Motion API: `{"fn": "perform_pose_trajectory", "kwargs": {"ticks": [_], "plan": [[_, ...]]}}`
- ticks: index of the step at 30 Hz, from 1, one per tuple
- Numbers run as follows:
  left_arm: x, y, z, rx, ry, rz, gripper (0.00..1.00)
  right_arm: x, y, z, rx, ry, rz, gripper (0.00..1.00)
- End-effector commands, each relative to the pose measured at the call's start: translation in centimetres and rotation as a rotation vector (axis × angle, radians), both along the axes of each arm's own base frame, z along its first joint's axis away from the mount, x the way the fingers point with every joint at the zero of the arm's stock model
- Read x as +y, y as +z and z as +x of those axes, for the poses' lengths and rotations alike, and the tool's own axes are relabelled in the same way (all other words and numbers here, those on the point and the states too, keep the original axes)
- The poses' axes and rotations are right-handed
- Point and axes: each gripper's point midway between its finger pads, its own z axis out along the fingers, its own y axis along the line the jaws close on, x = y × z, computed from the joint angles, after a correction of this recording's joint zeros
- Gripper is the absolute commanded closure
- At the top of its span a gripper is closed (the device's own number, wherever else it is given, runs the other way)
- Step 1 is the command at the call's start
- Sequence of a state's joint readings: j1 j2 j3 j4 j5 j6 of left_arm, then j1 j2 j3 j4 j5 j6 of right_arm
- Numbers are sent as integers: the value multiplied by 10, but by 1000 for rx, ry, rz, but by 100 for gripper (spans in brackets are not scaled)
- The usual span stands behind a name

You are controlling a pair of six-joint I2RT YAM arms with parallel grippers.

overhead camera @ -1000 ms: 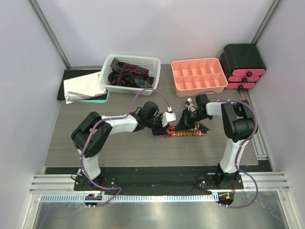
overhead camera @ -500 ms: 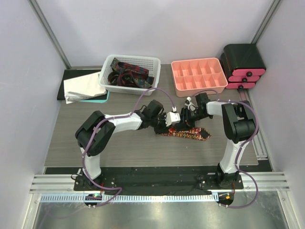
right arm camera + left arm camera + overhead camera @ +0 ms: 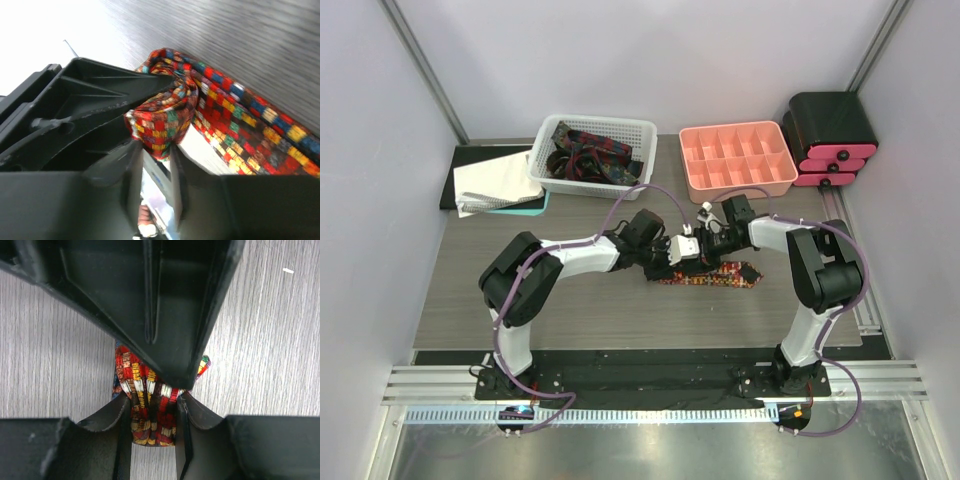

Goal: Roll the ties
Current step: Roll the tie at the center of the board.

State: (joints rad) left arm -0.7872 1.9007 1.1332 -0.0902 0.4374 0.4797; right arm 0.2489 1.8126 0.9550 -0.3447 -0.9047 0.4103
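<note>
A red tie [image 3: 718, 275] with a yellow, green and blue check lies on the wood table, its left end wound into a small roll. In the left wrist view my left gripper [image 3: 152, 402] is shut on that roll [image 3: 149, 412], one finger pressing each side. Facing it from the right, my right gripper [image 3: 154, 152] pinches the roll's [image 3: 161, 122] other end between its fingertips, and the flat tail [image 3: 250, 125] runs off to the right. From the top view the two grippers [image 3: 692, 248] meet over the roll. More ties [image 3: 585, 155] are heaped in a white basket.
The white basket [image 3: 642, 150] stands at the back left, beside a white cloth on dark mats [image 3: 492, 185]. A pink compartment tray [image 3: 737, 160] sits at the back centre, and a black and pink drawer unit [image 3: 832, 135] at the back right.
The right gripper let go, moved left and closed again on the roll. The left gripper shifted right with the roll. The tie's tail lies flatter and straighter.
</note>
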Motion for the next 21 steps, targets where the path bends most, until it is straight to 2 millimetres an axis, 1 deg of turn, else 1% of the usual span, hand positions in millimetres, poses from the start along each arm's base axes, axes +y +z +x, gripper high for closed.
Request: {"fn": "perform_pose_trajectory", "kwargs": {"ticks": [1,2,3,4,5,6,7,9,10,12,13,14,15,16,17,18,19,21], "plan": [[42,-52,-19,93,28,202,69,-4,-14,8,-20,-25,-54,88],[41,-47,-18,88,26,189,67,-7,-17,9,-11,-34,-61,96],[40,-44,-20,91,22,180,64,-10,-24,7,11,-41,-72,99],[39,-41,-21,95,17,166,59,-12,-29,7,24,-47,-83,99],[37,-31,-21,97,10,133,57,-16,-32,6,36,-57,-89,99],[37,-27,-21,99,7,118,55,-19,-37,5,51,-65,-100,99],[37,-23,-21,98,3,102,49,-22,-41,4,57,-71,-112,99],[33,-4,-17,87,-8,32,43,-25,-45,1,75,-75,-121,99],[32,2,-15,83,-9,11,38,-26,-49,-1,89,-77,-127,99],[26,21,-10,70,-25,-54,34,-30,-53,0,98,-88,-146,99],[25,27,-8,66,-29,-74,29,-31,-57,-1,111,-88,-151,99],[24,31,-6,63,-29,-85,28,-32,-59,0,116,-90,-155,99],[20,40,-6,55,-42,-112,26,-34,-60,0,124,-94,-161,99],[19,43,-6,52,-47,-125,25,-35,-65,-1,136,-94,-169,99],[19,41,-8,57,-55,-130,24,-35,-67,-1,145,-93,-170,99],[15,45,-7,43,-69,-153,14,-37,-69,-1,158,-96,-173,99],[14,43,-7,43,-70,-157,13,-36,-69,2,155,-96,-172,99],[10,45,-7,39,-89,-179,12,-36,-72,2,175,-92,-170,99]]}}
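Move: The tie's roll sits in the left fingers, its middle about 1 cm right of and 1 cm below that hand point. From the right hand the roll is some 3 cm left, 1 cm back and 3 cm down; the tie's loose end lies about 12 cm right, 2 cm back and 4 cm down. The pink tray is roughly 22 cm ahead of the right hand, 9 cm right. Right pinches the tie, sinking about 4 cm and edging right, while left opens, releasing it, backing left and up. ##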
